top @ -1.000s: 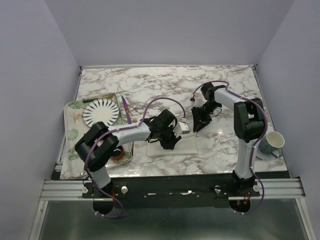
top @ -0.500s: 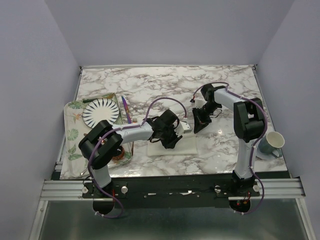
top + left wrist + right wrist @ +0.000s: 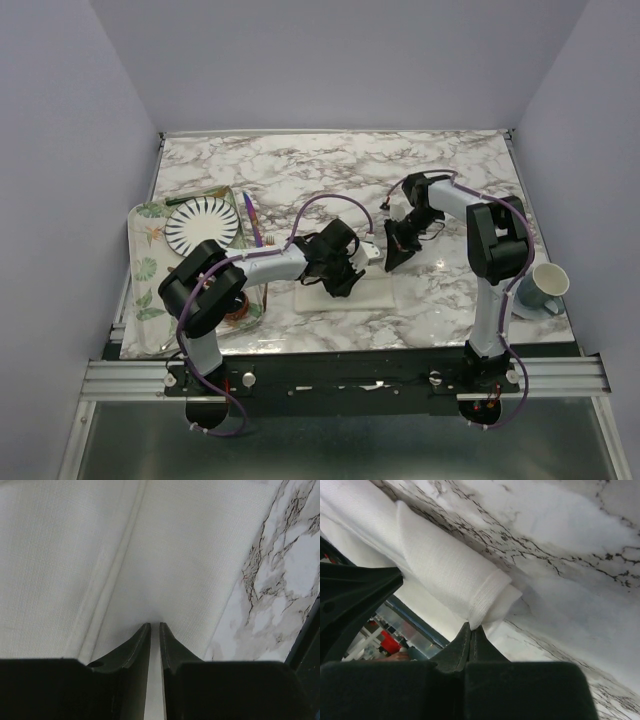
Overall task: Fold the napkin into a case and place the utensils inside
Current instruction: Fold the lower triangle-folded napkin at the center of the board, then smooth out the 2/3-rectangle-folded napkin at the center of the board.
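Note:
The cream napkin lies partly folded at the table's front middle. My left gripper is down on it; in the left wrist view its jaws stand almost together with cloth in the thin gap. My right gripper is shut on the napkin's rolled right corner, held just above the marble. The purple-blue utensil lies at the tray's right edge. A copper utensil lies just right of the tray, partly hidden by the left arm.
A leaf-patterned tray at the left holds a white plate with black stripes. A pale mug stands at the right front edge. Purple cables loop over both arms.
The right gripper has closed on the napkin corner. The left arm's elbow shifted a little; its gripper stays on the cloth.

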Motion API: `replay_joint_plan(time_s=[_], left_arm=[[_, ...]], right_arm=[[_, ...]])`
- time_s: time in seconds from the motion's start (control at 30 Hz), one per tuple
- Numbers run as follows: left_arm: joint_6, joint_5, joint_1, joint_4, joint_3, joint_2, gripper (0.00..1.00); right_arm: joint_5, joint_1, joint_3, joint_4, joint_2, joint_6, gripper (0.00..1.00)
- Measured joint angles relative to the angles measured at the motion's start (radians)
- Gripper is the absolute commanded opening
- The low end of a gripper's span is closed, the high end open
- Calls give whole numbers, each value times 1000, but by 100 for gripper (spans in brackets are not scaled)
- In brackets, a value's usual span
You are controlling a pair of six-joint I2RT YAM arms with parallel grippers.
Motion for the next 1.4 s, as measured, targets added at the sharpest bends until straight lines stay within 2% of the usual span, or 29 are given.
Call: replay_joint_plan(time_s=[0.13, 0.2, 0.37, 0.5, 0.6, 0.73, 0.8, 1.0, 1.23, 1.4], left_arm=[[-3, 0, 0, 0, 0, 1, 26], [-6, 0, 0, 0, 0, 1, 35], [-44, 27, 21, 10, -13, -36, 48], [-137, 121, 97, 43, -24, -143, 53], [-251, 196, 187, 111, -3, -190, 53], [-510, 302, 294, 305, 4, -153, 53], [-650, 348, 322, 419, -4, -111, 53], [-931, 425, 327, 666, -48, 1, 53], [-1086, 456, 327, 795, -65, 140, 53], [-1162, 460, 325, 852, -65, 207, 46]], right_arm=[[5, 0, -32, 6, 0, 0, 1], [13, 0, -42, 14, 2, 0, 1], [19, -2, -44, 22, 20, 6, 1], [26, -2, -44, 23, 21, 8, 1], [32, -2, -43, 22, 21, 14, 1], [36, -2, -25, 10, 35, 19, 1], [37, -2, -14, 5, 42, 22, 1], [40, -2, -7, 3, 45, 24, 1], [41, -2, -7, 3, 45, 24, 1], [41, -2, -7, 3, 45, 25, 1]])
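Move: My left fingertips are down on the lower napkin's near half. Its far fold lies about 6 cm ahead, roughly level sideways and at nearly the same height; the fold's right-hand corner, pinched in my shut right fingers, is some 5 cm ahead and 9 cm to the right of my left hand. The fork lies about 5 cm ahead and 18 cm left of that left hand. From my right hand, the far fold's middle is about 10 cm left and 1 cm ahead. I lift my left fingertips off the napkin, opening them from about a quarter to half, and arc up some 13 cm while swinging 10 cm forward, then sink about half that height again above the far edge, easing slightly right. My left wrist turns counter-clockwise and swings the fingers up until they point right, nearly level. Meanwhile my right hand keeps its pinch on the corner and lowers it about 2 cm. ##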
